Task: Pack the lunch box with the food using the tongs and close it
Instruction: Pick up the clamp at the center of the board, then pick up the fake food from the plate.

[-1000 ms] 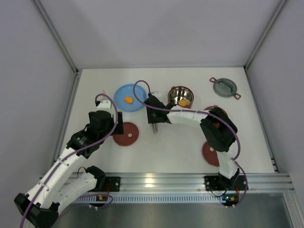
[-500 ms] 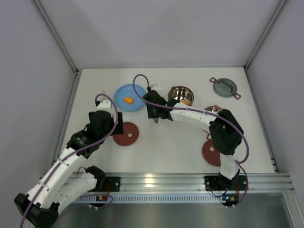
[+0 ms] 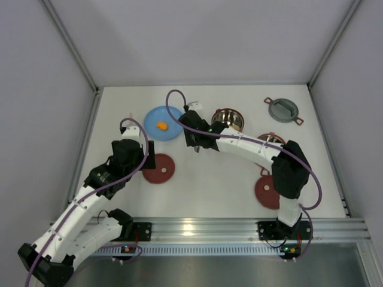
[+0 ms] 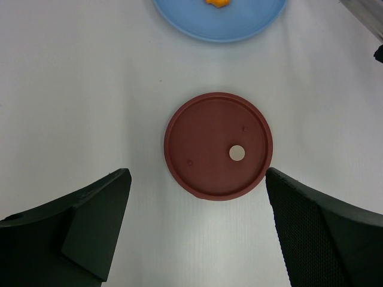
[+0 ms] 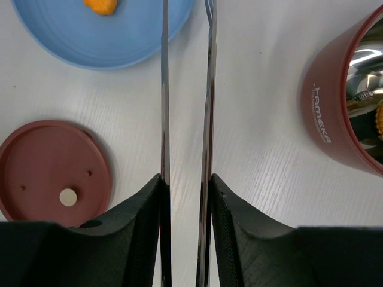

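Note:
My right gripper (image 5: 187, 185) is shut on the silver tongs (image 5: 164, 89), whose two slim arms stay a little apart and point toward the blue plate (image 5: 119, 42). An orange piece of food (image 5: 100, 6) lies on that plate, left of the tong tips. A dark-red lunch box bowl (image 5: 353, 107) stands to the right with an orange piece (image 5: 379, 119) inside. From above, my right gripper (image 3: 192, 134) sits between plate (image 3: 170, 115) and bowl (image 3: 228, 119). My left gripper (image 4: 197, 176) hangs open over a dark-red lid (image 4: 218, 145).
The grey two-eared cover (image 3: 283, 110) lies at the back right. A second dark-red lid (image 3: 266, 191) lies near the right arm's base, and another bowl (image 3: 270, 139) shows partly behind that arm. Grey walls close in the table on three sides.
The right arm has lifted the tongs straight up, between the blue plate and the bowl. The left arm has not moved.

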Robot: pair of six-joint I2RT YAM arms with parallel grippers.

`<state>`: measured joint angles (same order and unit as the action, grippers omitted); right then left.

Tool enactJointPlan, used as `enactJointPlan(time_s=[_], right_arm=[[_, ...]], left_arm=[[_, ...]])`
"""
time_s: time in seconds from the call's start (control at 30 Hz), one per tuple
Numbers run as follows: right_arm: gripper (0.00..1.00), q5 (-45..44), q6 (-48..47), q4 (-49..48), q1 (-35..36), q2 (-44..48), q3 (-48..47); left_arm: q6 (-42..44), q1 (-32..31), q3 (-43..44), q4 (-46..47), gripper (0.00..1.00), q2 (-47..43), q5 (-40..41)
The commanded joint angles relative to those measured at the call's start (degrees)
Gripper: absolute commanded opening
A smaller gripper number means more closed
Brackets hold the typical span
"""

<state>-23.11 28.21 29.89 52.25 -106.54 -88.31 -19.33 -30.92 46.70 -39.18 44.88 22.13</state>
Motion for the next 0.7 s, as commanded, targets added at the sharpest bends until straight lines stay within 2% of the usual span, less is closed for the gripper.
enactJointPlan(time_s=[0.0,0.13,0.4,0.67], right_arm=[[0.35,-0.9,-1.7,1.1,1.3,3.4,-3.9],[0.34,2.0,-3.6,1.6,2.1,1.3,-8.7],[0.35,4.9,-5.6,5.6,2.6,-8.8,-21.9],[0.36,6.2,-6.4,4.6,2.6,-14.7,-25.2]], left_arm=[[0.4,-0.3,0.3,0.7,0.99,-0.1,0.7],[0.3,-0.3,0.3,0.7,0.99,-0.1,0.7],[0.3,-0.3,0.3,0.7,0.99,-0.1,0.9],[0.3,-0.3,0.3,0.7,0.99,-0.1,0.8]])
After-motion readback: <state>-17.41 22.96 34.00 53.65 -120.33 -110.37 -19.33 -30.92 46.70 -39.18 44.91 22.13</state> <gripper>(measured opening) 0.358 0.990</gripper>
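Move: The right hand, already gripping the clamp, is making for the last orange piece on the blue plate, about 10 cm ahead, 15 cm to its left and 12 cm below. The plate's middle is 2 cm beyond that piece; the pot stands some 9 cm ahead and 13 cm to the right, the near lid roughly 8 cm back and 15 cm left. From the idle left hand the orange piece lies about 20 cm ahead, 3 cm right and 17 cm lower. Still holding the clamp at an unchanged grip, the right hand swings it in an arc towards the orange piece on the plate: about 7.5 cm left and a little forward, first climbing some 6.5 cm, then sinking most of that again. The wrist turns roughly 10 degrees counter-clockwise, bringing the clamp's two arms over the plate. ##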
